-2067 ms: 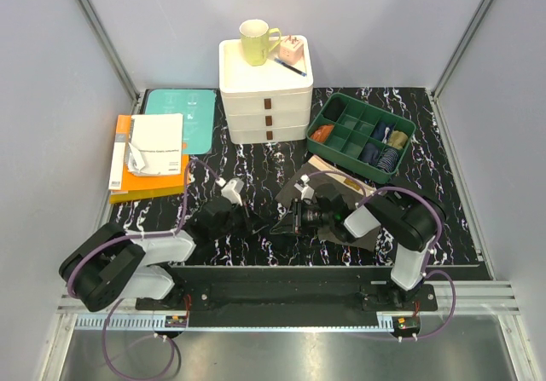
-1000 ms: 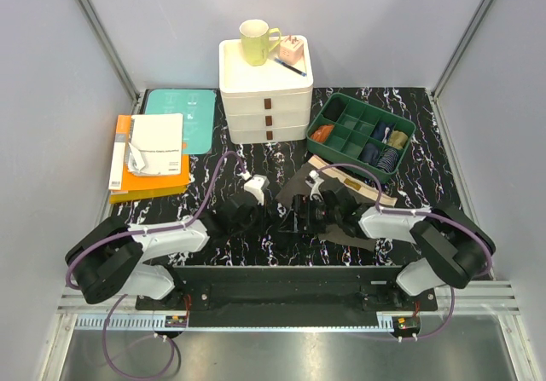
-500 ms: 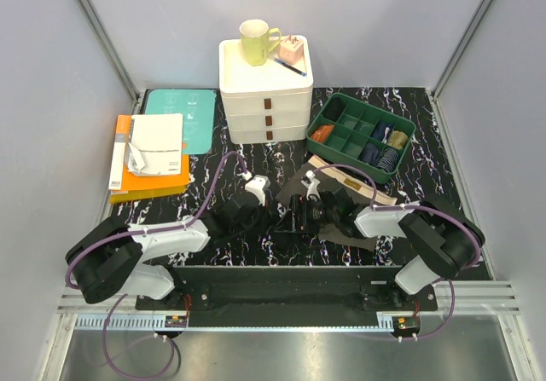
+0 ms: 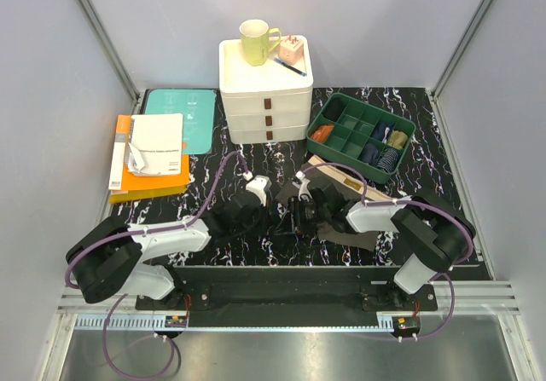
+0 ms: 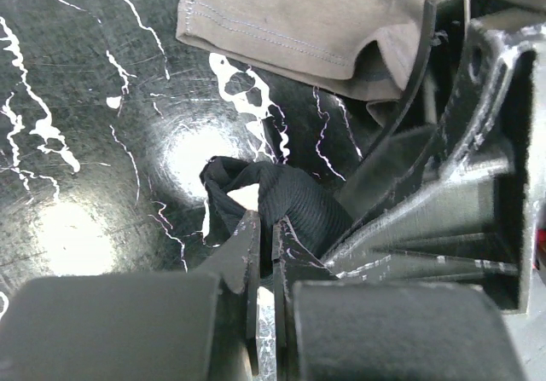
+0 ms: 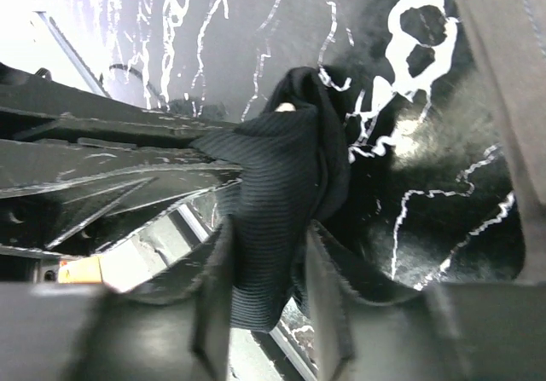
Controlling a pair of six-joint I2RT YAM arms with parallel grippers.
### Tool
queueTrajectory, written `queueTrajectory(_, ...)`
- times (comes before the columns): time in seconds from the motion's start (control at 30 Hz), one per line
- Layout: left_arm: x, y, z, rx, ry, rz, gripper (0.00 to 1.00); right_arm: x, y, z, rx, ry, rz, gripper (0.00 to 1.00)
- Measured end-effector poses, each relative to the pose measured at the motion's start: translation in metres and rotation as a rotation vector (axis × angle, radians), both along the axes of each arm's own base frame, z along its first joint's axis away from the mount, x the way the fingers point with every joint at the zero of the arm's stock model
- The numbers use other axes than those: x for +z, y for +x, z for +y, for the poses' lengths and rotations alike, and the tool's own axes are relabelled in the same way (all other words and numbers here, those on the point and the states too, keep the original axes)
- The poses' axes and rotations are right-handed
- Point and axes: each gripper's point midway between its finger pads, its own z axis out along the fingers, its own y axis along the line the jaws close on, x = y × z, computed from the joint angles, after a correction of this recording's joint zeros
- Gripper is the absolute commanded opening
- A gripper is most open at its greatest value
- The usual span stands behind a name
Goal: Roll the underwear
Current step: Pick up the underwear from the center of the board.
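Note:
The black underwear (image 4: 280,220) is bunched into a small wad on the marbled table (image 4: 256,164), between both grippers. My left gripper (image 4: 268,214) is shut on one end of it; in the left wrist view the fingertips (image 5: 252,232) pinch the ribbed black cloth (image 5: 286,195). My right gripper (image 4: 293,214) faces it from the right. Its jaws (image 6: 264,253) press on both sides of the black cloth (image 6: 281,168). The olive-brown underwear (image 4: 351,231) lies flat under the right arm, its beige waistband (image 4: 345,176) toward the back, and also shows in the left wrist view (image 5: 281,23).
White stacked drawers (image 4: 265,100) at the back carry a mug (image 4: 256,42). A green divided tray (image 4: 405,134) with sock bundles stands back right. Books and a notepad (image 4: 149,155) lie at the left beside a teal folder (image 4: 181,108).
My right gripper has slid left to meet the left one and widened its jaws around the black cloth. The left gripper has stayed shut on it, barely moving.

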Motion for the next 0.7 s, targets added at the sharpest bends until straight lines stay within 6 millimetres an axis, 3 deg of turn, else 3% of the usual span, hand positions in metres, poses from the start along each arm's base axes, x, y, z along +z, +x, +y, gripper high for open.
queueTrajectory(0.03, 0.0, 0.0, 0.0, 0.001, 0.002, 0.0, 0.0, 0.001, 0.001, 0.001, 0.001, 0.003, 0.0, 0.11)
queueTrajectory(0.07, 0.0, 0.0, 0.001, 0.003, 0.004, 0.001, 0.01, 0.002, 0.001, 0.002, 0.002, 0.004, 0.001, 0.0)
queueTrajectory(0.17, 0.001, 0.001, 0.002, 0.011, 0.018, 0.009, 0.15, 0.002, 0.0, 0.002, 0.001, -0.001, 0.01, 0.0)
queueTrajectory(0.37, 0.008, 0.002, 0.006, 0.026, 0.068, 0.028, 0.57, 0.003, 0.0, 0.001, -0.004, -0.015, 0.018, 0.0)
queueTrajectory(0.5, 0.024, 0.009, 0.011, 0.061, 0.068, 0.028, 0.64, 0.006, 0.002, -0.007, -0.026, -0.041, 0.011, 0.0)
queueTrajectory(0.57, 0.039, 0.015, 0.017, 0.089, 0.05, 0.013, 0.65, 0.012, 0.004, -0.015, -0.048, -0.063, -0.003, 0.0)
queueTrajectory(0.7, 0.075, 0.03, 0.038, 0.161, 0.005, -0.024, 0.8, 0.032, 0.019, -0.041, -0.115, -0.118, -0.052, 0.0)
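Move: The black underwear roll lies right at both sets of fingertips, lengthwise across from left to right. Its middle is about 2 cm left of my right hand, whose half-closed fingers straddle it, and some 2 cm right of my left hand, which still grips it. The grey underwear lies flat about 9 cm right of my right hand and 4 cm farther out. The green tray is roughly 17 cm right and 20 cm ahead of that hand. I finish closing my right fingers on the black roll and pinch it, and only then open my left ones to let go. My left hand backs off upward about 7 cm, drifting left and forward; my right, keeping its pinch, then draws the roll about 4 cm right while rising 3 cm and easing forward, over the grey underwear's near side. ##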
